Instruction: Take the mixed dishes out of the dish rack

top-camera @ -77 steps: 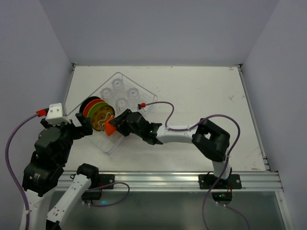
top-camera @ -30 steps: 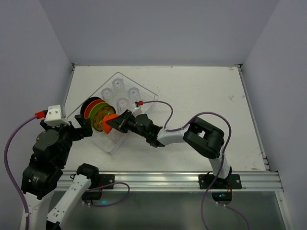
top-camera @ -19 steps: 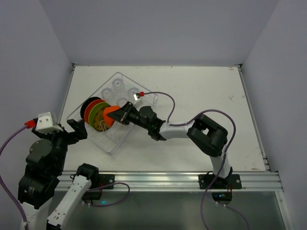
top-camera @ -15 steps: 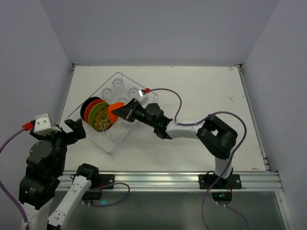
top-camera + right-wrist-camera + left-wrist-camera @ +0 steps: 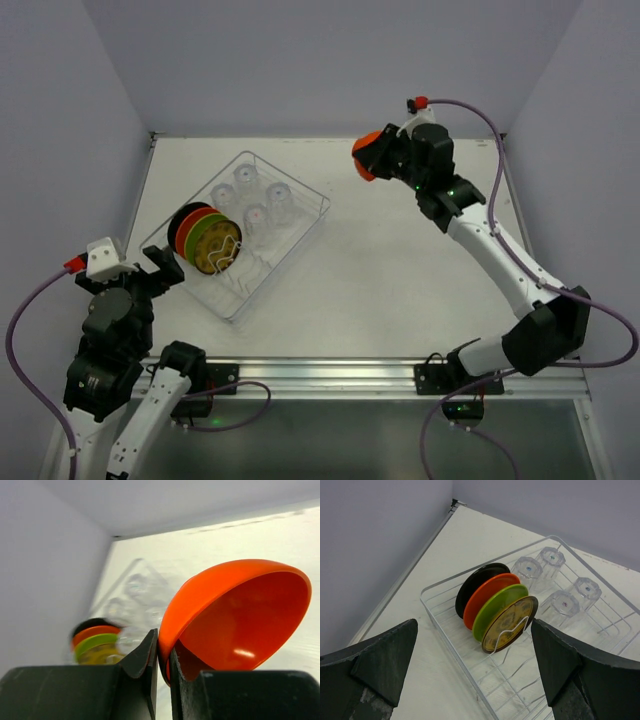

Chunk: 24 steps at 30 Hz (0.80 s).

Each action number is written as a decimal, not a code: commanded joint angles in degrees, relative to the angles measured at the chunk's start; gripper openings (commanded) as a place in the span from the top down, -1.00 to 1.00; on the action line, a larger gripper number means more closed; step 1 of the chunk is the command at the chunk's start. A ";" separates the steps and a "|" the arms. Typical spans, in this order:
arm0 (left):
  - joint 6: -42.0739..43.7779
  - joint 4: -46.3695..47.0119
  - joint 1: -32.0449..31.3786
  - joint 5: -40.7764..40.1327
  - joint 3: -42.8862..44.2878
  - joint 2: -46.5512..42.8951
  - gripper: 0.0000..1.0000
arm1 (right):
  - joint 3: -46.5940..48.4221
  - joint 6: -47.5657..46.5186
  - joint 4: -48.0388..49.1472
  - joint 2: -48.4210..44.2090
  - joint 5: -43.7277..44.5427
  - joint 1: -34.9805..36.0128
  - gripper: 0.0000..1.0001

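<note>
The dish rack (image 5: 285, 255) is a silvery wire basket set at an angle on the left of the table. Small plates (image 5: 205, 240), black, orange-red, green and yellow patterned, stand on edge in it. Several clear glasses (image 5: 255, 195) stand behind them. My right gripper (image 5: 380, 160) is shut on the rim of the orange-red bowl (image 5: 366, 157), held up over the back of the table, right of the rack. The right wrist view shows the bowl (image 5: 240, 615) pinched in that gripper (image 5: 164, 655). My left gripper (image 5: 474, 630) stands wide open, facing the plates (image 5: 497, 612), glasses (image 5: 560, 587) and rack rim (image 5: 452, 650).
The white table (image 5: 420, 260) ends at a raised metal edge (image 5: 525, 240) on the right and a rail along the front. Grey walls close in at the left and back. The left gripper (image 5: 155, 272) hovers by the rack's near-left corner.
My right arm has lifted the orange-red bowl out of the rack and swung it up and far to the right. The left arm has drawn back slightly, still open.
</note>
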 commanded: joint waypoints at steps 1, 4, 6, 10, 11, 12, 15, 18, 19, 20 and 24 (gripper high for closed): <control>-0.99 5.97 -0.26 -1.67 -1.77 -2.65 -1.00 | 7.87 -15.02 -24.27 6.29 7.50 -4.27 1.00; -0.99 5.97 -0.26 -1.58 -1.86 -3.80 -1.00 | 16.47 -19.77 -32.95 13.57 13.57 -6.39 1.00; -0.91 6.06 -0.26 -1.49 -2.03 -4.76 -1.00 | 28.23 -22.93 -39.73 24.33 16.99 -6.65 1.00; -0.20 5.80 -0.17 -0.53 -1.07 -3.90 -1.00 | 53.46 -30.04 -62.04 46.17 25.79 -6.39 1.00; 0.41 5.54 -0.26 0.00 -0.46 -2.84 -1.00 | 58.28 -31.19 -62.44 48.73 27.02 -6.21 1.00; 0.85 4.49 -0.26 1.31 1.12 -1.70 -1.00 | 58.59 -34.34 -61.40 50.41 26.60 -6.04 1.00; 1.38 1.24 -0.26 4.56 4.98 4.01 -1.00 | 57.89 -38.13 -57.00 53.49 25.01 -5.95 1.00; 1.82 -1.48 -0.26 7.82 7.28 8.76 -1.00 | 62.10 -42.09 -58.48 58.32 24.92 -5.60 1.00; 1.91 -1.84 -0.26 8.18 7.98 10.16 -1.00 | 62.55 -42.71 -58.84 59.20 25.53 -5.34 1.00; 1.99 -2.11 -0.26 8.44 8.16 10.61 -1.00 | 62.03 -43.24 -58.58 59.99 26.32 -4.99 1.00; 2.00 -2.38 -0.26 8.44 7.64 11.67 -1.00 | 57.64 -44.91 -54.11 59.56 31.75 -3.14 1.00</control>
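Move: The right hand already holds the orange bowl by its rim, high over the table; the bare patch the bowl is taken to lies some 33 cm below, about 12 cm ahead and 11 cm to the right. From this hand the nearest glass stands roughly 11 cm ahead and 23 cm left, and the stacked plates about 5 cm back and 43 cm left, both a good 25 cm lower. For the empty left hand that patch is some 33 cm ahead, 62 cm right and 29 cm down. The right hand keeps its pinch on the bowl's rim and plunges about 28 cm towards the bare table right of the rack, swinging some 11 cm forward and as far right on the way, while the wrist rolls and tips nearly 80 degrees until the fingers point steeply down, and it has almost stopped by the end. Meanwhile the left hand, fingers still wide open, first eases up and slightly back, then slides about 4 cm forward and right towards the rack, touching nothing. ##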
